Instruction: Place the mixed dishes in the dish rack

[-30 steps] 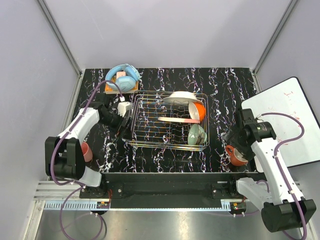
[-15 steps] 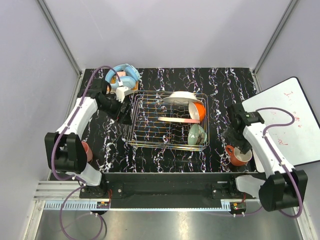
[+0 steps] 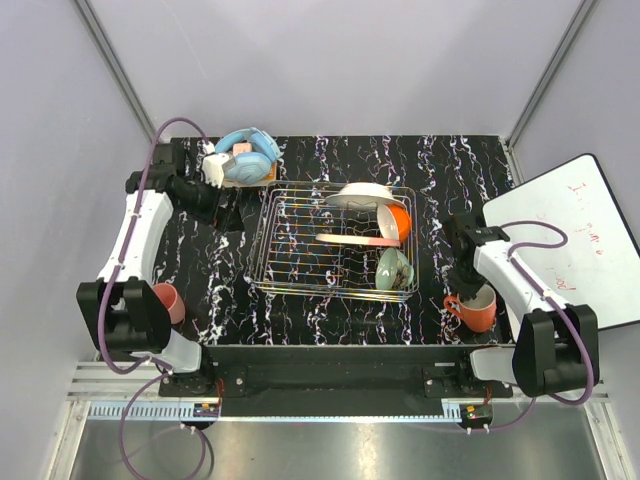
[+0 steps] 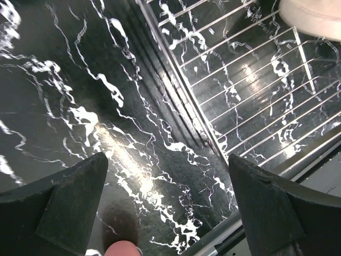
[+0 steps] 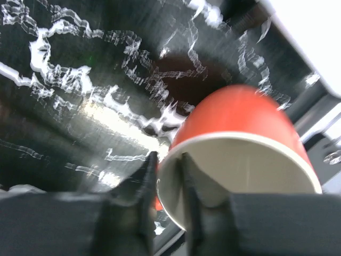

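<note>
The silver wire dish rack [image 3: 300,262] stands mid-table. In it are a white dish [image 3: 362,194], an orange-and-white bowl on its side [image 3: 397,222], a pink plate [image 3: 350,240] and a pale green bowl [image 3: 393,268]. My right gripper [image 3: 478,296] is shut on the rim of the orange-red mug [image 3: 480,314], right of the rack. The right wrist view shows one finger inside and one outside the mug [image 5: 245,117], with the gripper [image 5: 166,160] pinching the rim. My left gripper [image 3: 224,208] is open and empty over bare table left of the rack [image 4: 250,90]. A pink cup [image 3: 170,300] stands front left.
Blue headphones [image 3: 248,155] lie on a small board behind the left gripper. A white board [image 3: 580,240] lies off the table's right edge. The pink cup's rim [image 4: 122,248] shows at the bottom of the left wrist view, and the white dish [image 4: 314,16] at its top right.
My left arm has swung back and left, away from the rack toward the headphones. My right gripper has come down onto the mug's rim and shut on it.
</note>
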Controlling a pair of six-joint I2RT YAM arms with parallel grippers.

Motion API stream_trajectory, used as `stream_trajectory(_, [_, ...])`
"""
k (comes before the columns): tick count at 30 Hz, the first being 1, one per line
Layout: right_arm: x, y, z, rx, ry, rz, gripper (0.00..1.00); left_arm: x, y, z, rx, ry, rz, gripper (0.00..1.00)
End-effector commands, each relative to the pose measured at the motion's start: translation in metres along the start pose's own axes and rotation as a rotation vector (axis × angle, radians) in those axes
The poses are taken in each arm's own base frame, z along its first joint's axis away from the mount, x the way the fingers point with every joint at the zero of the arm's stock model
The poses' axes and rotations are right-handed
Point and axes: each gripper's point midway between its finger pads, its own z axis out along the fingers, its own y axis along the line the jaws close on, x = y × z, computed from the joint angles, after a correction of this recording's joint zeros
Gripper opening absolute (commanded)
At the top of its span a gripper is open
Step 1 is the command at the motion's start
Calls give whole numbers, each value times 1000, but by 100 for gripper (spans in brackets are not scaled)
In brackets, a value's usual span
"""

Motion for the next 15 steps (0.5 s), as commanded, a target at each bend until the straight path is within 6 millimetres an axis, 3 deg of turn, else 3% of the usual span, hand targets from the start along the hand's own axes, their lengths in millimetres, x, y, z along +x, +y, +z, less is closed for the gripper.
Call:
stream_trajectory(1, [-8, 3, -6, -40, -40, 27, 8, -28, -8, -31, -41, -88, 40, 99])
stream_trajectory(3, [-9, 3, -9, -58, -48, 23, 0, -30, -8, -31, -37, -92, 34, 99])
stream_trajectory(11, [-22, 9, -38, -219, -123, 74, 0, -42, -22, -33, 26, -121, 55, 99])
stream_trajectory(15, [-41, 33, -69, -397, -187, 83, 0, -49, -26, -35, 34, -134, 48, 99])
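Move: The orange mug's rim is already between the right hand's half-closed fingers; its middle lies about 3 cm back and 3 cm to the right, some 3 cm below. Of the bowls in the dish rack, the green one stands about 19 cm left and 4 cm farther out, the orange one about 19 cm left and 16 cm out. The white board lies 24 cm right and 10 cm out. From the left hand the mug is about 60 cm right, 17 cm back, 15 cm lower. Easing back and right by some 1.5 cm, the right hand shuts its fingers from about a third open, pinching the mug's wall on the side by the handle. Then, keeping the pinch, it turns forward and slightly left and rises to about 3 cm above its start, the fingers swinging outward some 10 degrees. The empty left hand rises about 3.5 cm, fingers wide open. ##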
